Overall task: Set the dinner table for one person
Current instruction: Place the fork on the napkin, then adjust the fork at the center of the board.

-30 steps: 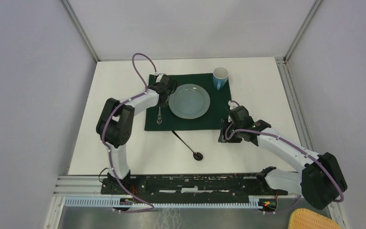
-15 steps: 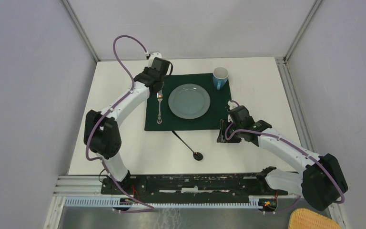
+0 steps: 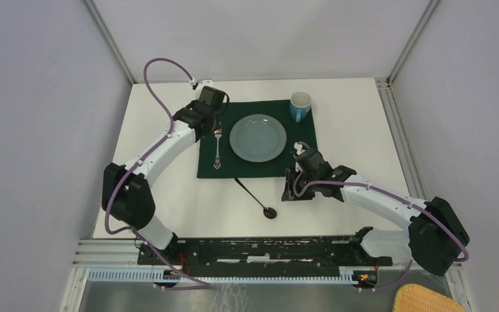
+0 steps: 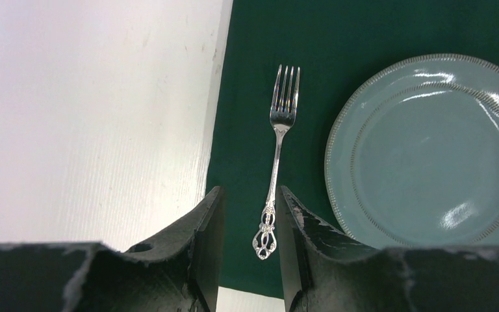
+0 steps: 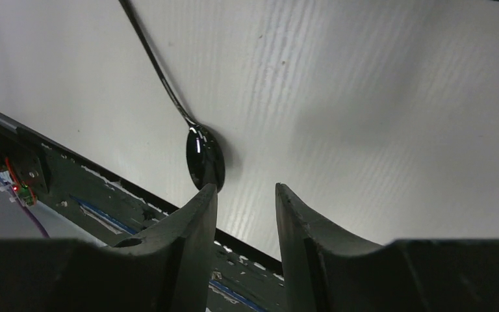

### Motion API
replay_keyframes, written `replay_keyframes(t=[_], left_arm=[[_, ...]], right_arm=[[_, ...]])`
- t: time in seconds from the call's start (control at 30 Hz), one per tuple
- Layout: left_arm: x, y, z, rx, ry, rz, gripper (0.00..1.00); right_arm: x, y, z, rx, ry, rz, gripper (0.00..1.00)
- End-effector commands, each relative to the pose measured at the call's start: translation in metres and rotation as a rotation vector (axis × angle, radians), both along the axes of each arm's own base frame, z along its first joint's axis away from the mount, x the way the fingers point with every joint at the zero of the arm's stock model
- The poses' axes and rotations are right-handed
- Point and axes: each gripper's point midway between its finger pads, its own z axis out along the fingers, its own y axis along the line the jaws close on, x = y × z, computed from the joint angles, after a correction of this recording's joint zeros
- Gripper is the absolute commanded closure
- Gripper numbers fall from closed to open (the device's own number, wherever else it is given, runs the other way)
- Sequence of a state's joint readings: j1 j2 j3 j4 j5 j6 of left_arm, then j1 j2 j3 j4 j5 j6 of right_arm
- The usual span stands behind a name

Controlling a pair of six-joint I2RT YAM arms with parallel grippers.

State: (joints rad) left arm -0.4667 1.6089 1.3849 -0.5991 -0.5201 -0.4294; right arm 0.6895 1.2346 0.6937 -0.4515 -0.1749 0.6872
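The dinner table (image 3: pixel 162 130) is a white tabletop with a dark green cloth (image 3: pixel 260 170) on it. On the cloth are a pale blue plate (image 3: pixel 258 137), a silver fork (image 3: pixel 217 148) lying left of the plate, and a blue mug (image 3: pixel 300 106) at the far right corner. A dark spoon (image 3: pixel 260 203) lies on the bare table in front of the cloth. My left gripper (image 3: pixel 212 122) is open and empty, raised above the fork (image 4: pixel 277 156). My right gripper (image 3: pixel 289 190) is open and empty, low over the table just right of the spoon's bowl (image 5: pixel 203 156).
The black rail (image 3: pixel 266 247) runs along the table's near edge, close in front of the spoon in the right wrist view (image 5: pixel 71 188). Grey walls close in the table on the left, far and right sides. A wicker basket (image 3: pixel 429 300) sits off the table at the bottom right.
My left gripper has lifted off the fork and drawn back toward the far left; the fork stays on the cloth. My right gripper has moved left toward the spoon.
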Motion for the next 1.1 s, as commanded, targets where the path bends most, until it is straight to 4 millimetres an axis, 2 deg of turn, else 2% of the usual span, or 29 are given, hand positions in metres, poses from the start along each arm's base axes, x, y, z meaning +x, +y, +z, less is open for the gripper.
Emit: replay_keyframes(t=[0.0,0.4,0.63,1.07], left_arm=[[-0.005,-0.001,0.016,-0.04,-0.043,-0.007,0.59],[-0.006,-0.008,0.02,-0.056,-0.044,-0.061,0.59],[-0.005,-0.011,0.024,-0.072,-0.049,-0.07,0.59],[-0.01,-0.012,0.014,-0.075,-0.016,-0.073,0.59]], right_arm=[[-0.001,0.024,0.01,0.065,-0.042,-0.046,0.56],[-0.027,0.024,-0.001,0.087,-0.05,-0.124,0.56],[-0.033,0.032,-0.008,0.107,-0.069,-0.125,0.56],[-0.033,0.04,-0.024,0.143,-0.079,-0.124,0.56]])
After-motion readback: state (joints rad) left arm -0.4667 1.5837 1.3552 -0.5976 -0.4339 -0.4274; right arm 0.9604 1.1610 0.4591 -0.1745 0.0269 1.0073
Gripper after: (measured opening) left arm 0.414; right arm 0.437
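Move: The spoon lies to the right hand's left: its middle about 11 cm left, level fore and aft, and 6 cm below. Its bowl is nearer, some 6 cm left and 5 cm back. The plate's centre is about 20 cm ahead and 10 cm left of the hand, on the napkin; the fork is 17 cm ahead and 25 cm left. From the idle left hand, the spoon is roughly 21 cm back, 13 cm right and 17 cm below. The open right hand draws back about 4 cm, edging left and sinking some 3 cm towards the spoon's bowl. ##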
